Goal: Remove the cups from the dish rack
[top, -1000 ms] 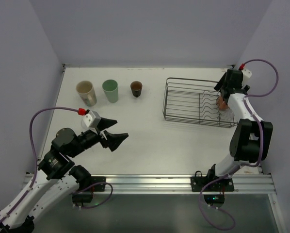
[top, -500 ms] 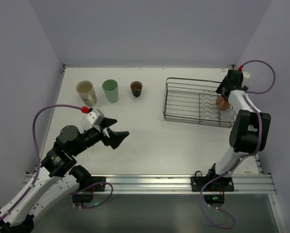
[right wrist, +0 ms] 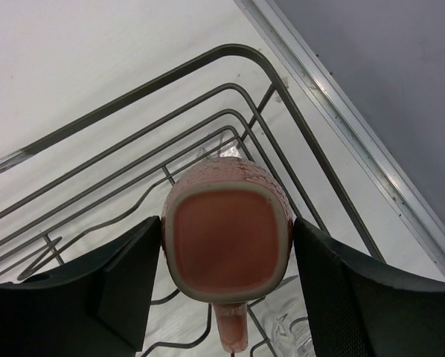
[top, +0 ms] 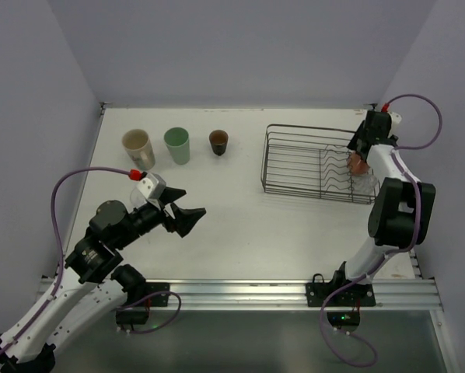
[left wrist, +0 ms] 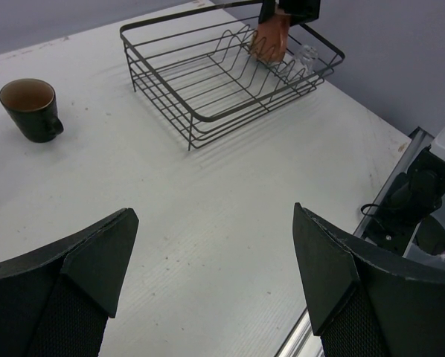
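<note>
A salmon-pink cup (right wrist: 226, 245) with a small handle stands in the far right end of the dark wire dish rack (top: 265, 167). My right gripper (right wrist: 228, 238) reaches down over it, with a finger pressed against each side of the cup's upturned base. In the top view that gripper (top: 359, 159) is at the rack's right end. The cream cup (top: 138, 145), the mint green cup (top: 177, 144) and the dark brown cup (top: 218, 141) stand upright in a row on the table, left of the rack. My left gripper (top: 194, 203) hovers open over bare table with nothing between its fingers.
A clear glass (right wrist: 289, 335) lies in the rack (right wrist: 133, 93) right beside the pink cup (left wrist: 271, 37). The rack's upright tines run along its right half. The side wall stands close to the rack's right end. An aluminium rail edges the table's near side.
The right gripper's fingers have closed in onto the pink cup's sides. The left arm drew back slightly, then held still, staying open.
</note>
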Tool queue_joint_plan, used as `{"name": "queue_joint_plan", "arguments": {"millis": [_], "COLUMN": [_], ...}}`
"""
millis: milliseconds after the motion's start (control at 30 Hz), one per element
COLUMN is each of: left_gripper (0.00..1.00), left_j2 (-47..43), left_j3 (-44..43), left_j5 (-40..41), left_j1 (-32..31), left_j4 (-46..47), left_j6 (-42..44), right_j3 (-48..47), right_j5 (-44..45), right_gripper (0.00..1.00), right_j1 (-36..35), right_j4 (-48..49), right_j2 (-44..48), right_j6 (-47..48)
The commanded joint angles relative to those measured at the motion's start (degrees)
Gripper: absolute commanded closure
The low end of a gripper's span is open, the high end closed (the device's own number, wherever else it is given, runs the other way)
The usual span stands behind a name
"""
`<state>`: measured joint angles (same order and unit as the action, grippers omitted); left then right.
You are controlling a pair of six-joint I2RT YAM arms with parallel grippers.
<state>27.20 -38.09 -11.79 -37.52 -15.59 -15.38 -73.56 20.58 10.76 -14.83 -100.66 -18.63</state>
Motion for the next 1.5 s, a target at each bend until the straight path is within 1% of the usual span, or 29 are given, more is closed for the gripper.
{"name": "queue_joint_plan", "arguments": {"millis": [0,233,333,467,600,633,700,733,800,833,867,900,933,967,1000,1033,1067,1133,1167,1233,1267,1367,1467], "left_gripper": [0.08,0.08,0.08,0.08,0.08,0.09,0.09,0.09,0.11,0.11,0.11,0.12,0.12,0.13,0.12,0.13,0.13,0.12,0.13,0.13,0.13,0.13,0.14], "left_j2": [-0.1,0.0,0.4,1.4,4.4,5.1,7.9,8.7,12.2,13.5,15.1,18.3,20.2,22.4,27.3,29.9,35.3,40.7,45.4,49.9,54.0,60.4,64.2], "left_j3": [-0.4,-0.4,-0.4,-0.4,-0.8,-1.0,-2.1,-2.4,-2.9,-3.0,-2.9,-2.6,-1.7,-1.4,-1.3,-2.1,-2.9,-5.1,-7.8,-10.8,-14.1,-18.5,-21.8], "left_j5": [0.6,0.5,0.4,-0.3,-2.3,-2.8,-5.0,-5.8,-8.2,-9.0,-10.4,-11.1,-11.7,-12.3,-12.6,-13.0,-13.8,-14.4,-14.7,-14.8,-14.8,-13.9,-12.9], "left_j1": [0.4,0.5,0.6,0.6,0.9,0.9,1.0,1.0,0.9,0.9,0.9,0.8,0.7,0.3,-0.1,-0.3,-1.0,-2.1,-3.3,-5.4,-6.0,-7.0,-7.0], "left_j4": [0.2,0.4,0.4,0.8,2.5,3.1,5.7,7.1,12.8,15.4,22.1,25.4,29.1,36.0,39.0,41.8,45.7,49.0,51.3,53.2,53.5,53.9,55.5], "left_j6": [1.2,1.1,1.0,0.8,-0.6,-2.4,-6.0,-7.6,-11.1,-15.3,-17.6,-22.2,-24.2,-26.4,-28.1,-31.2,-32.7,-35.6,-36.1,-36.8,-37.0,-37.1,-37.5], "right_j3": [-0.7,0.3,0.8,4.6,9.9,11.1,15.1,16.2,19.9,21.2,23.8,25.4,27.0,30.1,31.8,33.3,35.5,37.8,39.9,42.9,43.3,44.7,45.2], "right_j5": [0.7,-0.1,-1.4,-4.9,-12.7,-16.9,-20.7,-25.6,-29.8,-31.7,-35.2,-37.2,-39.1,-42.3,-44.0,-45.5,-47.8,-50.2,-51.1,-52.7,-53.4,-55.6,-58.5], "right_gripper": [0.55,0.57,0.59,0.60,0.61,0.61,0.61,0.61,0.61,0.61,0.61,0.62,0.62,0.62,0.62,0.62,0.62,0.62,0.62,0.62,0.62,0.62,0.62], "right_j1": [0.0,0.0,0.0,0.0,0.0,0.0,0.0,0.0,0.0,0.0,0.0,0.0,0.0,0.0,0.0,-0.1,-0.1,-0.5,-0.7,-1.1,-1.1,-1.4,-1.4], "right_j4": [5.8,7.3,6.8,7.4,10.0,10.9,14.0,14.5,18.7,20.0,22.2,23.8,26.0,29.4,31.5,33.8,36.0,39.3,41.9,46.4,47.2,50.9,53.6], "right_j2": [8.2,15.5,18.6,23.9,29.8,31.0,34.2,35.0,36.8,37.3,37.8,38.9,39.4,39.8,40.5,40.9,41.2,41.9,42.3,43.1,43.2,42.8,42.0], "right_j6": [1.5,1.2,-1.0,-4.4,-9.8,-12.8,-15.6,-18.4,-21.2,-24.0,-25.6,-27.3,-31.0,-32.8,-34.6,-37.6,-38.8,-42.3,-43.4,-46.3,-47.0,-49.2,-51.1]}}
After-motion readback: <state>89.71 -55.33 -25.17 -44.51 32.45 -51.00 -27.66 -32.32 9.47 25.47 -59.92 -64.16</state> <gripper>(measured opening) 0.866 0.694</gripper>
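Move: The pink cup, already gripped by its base in the right hand, has its middle about 4 cm below that hand point, in the dish rack. The open left gripper is some 55 cm to the right hand's left, 28 cm back and 16 cm higher. The rack's middle lies 13 cm left, 2 cm back and 8 cm below; a clear glass stands 9 cm straight back, 6 cm lower. From the left hand the pink cup is 28 cm ahead, 55 cm right and 20 cm down. The pink cup, still pinched by its base, is drawn up about 14 cm by the right hand, then carried left some 20 cm and back over the rack, sinking a little as the wrist rolls left side up and swings the mouth round to the left. The waiting left hand then sweeps quickly right and somewhat forward towards the cup, rolling, its fingers staying wide open. ##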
